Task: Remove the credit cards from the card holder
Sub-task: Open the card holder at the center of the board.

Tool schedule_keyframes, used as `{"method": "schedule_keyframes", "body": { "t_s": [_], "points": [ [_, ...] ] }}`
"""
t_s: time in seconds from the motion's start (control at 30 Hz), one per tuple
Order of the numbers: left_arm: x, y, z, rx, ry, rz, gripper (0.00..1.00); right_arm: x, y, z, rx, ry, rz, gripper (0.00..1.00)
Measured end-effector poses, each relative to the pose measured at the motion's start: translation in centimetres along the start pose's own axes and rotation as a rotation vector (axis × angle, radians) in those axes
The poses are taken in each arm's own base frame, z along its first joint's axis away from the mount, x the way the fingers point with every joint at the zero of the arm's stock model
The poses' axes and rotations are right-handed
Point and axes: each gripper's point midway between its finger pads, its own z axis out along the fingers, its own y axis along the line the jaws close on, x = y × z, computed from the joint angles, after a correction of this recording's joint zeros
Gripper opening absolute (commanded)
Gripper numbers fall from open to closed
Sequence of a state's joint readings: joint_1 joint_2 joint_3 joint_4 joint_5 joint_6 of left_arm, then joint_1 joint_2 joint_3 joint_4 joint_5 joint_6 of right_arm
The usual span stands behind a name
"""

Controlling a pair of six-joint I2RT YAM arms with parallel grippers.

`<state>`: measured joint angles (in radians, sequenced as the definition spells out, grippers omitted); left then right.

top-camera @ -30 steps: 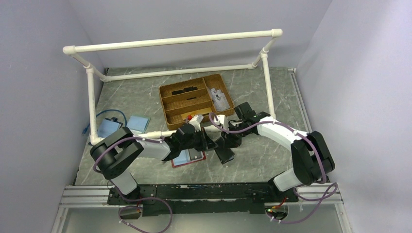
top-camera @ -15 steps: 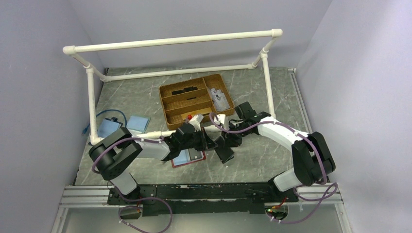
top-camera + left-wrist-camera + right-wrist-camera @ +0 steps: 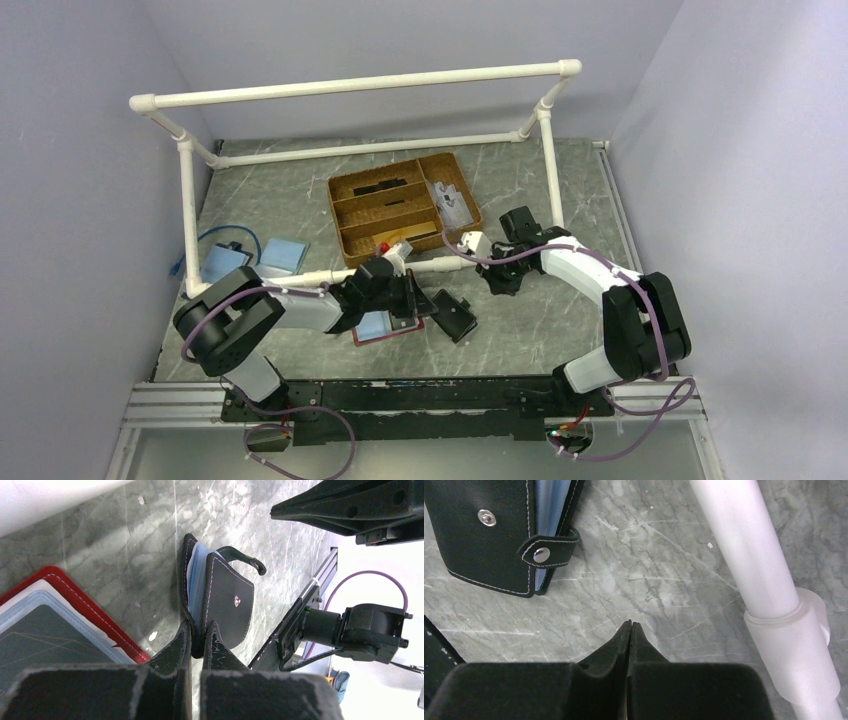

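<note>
The black card holder lies half-folded on the table, its snap strap hanging loose. My left gripper is shut on the holder's near edge. Light blue edges show between the two halves; I cannot tell whether these are the credit cards. My right gripper is shut and empty over bare table. It sits to the right of the holder and apart from it. From above, the left gripper and right gripper flank the holder.
A red-edged wallet lies open under the left arm, also seen beside the left fingers. A white pipe frame has a low bar close to the right gripper. A wicker tray stands behind. Blue pads lie at left.
My right gripper has pulled back to the right, away from the card holder, and closed. The left gripper keeps its hold, and the holder has shifted slightly left.
</note>
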<state>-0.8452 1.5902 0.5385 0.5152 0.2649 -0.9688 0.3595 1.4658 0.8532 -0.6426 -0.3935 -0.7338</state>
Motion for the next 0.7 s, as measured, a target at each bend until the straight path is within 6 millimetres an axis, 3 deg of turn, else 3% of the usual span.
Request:
{"method": "schedule_keyframes", "body": {
  "t_s": [0.17,0.3,0.47,0.6,0.7],
  "points": [
    [0.2,-0.3,-0.7,0.009,0.008,0.038,0.2,0.4,0.5,0.0,-0.026,0.007,0.008,0.2],
    [0.4,-0.3,-1.5,0.0,0.023,0.08,0.33,-0.4,2.0,-0.4,-0.104,-0.054,0.018,0.34],
    [1.1,0.9,-2.9,-0.074,0.055,0.118,0.46,-3.1,4.1,-2.5,-0.165,-0.199,-0.03,0.4],
    [0.3,0.8,-4.5,-0.12,0.029,0.165,0.56,-4.9,5.2,-4.0,-0.19,-0.297,-0.073,0.43],
    [-1.2,-0.3,-6.4,-0.133,-0.026,0.221,0.75,-5.8,6.0,-4.8,-0.216,-0.351,-0.087,0.44]
  ]
}}
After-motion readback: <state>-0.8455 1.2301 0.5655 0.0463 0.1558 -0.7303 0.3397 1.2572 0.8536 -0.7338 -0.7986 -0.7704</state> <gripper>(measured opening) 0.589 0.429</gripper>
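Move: The left hand, shut, pinches the raised edge of the black card holder, whose middle is about 4 cm to its right, 2 cm back and 2 cm below; the open red card holder lies about 10 cm to its left and 2 cm back. The white pipe runs across about 8 cm ahead of it. From the shut, empty right hand the black holder's middle is about 9 cm to the left, 5 cm back and 2 cm lower, and the pipe is some 6 cm ahead. The left hand opens its fingers to a bit over half and lets go of the black card holder's edge, easing back a little, then going about 5 cm left towards the red card holder and, late on, lifting some 4 cm clear. Meanwhile the right hand first slides slightly back, then rises about 7 cm while going 5 cm left and 4 cm back, narrowing the level gap to the black holder as its fingers part to under half and the wrist rolls some 20 degrees so that they point more to the left. ##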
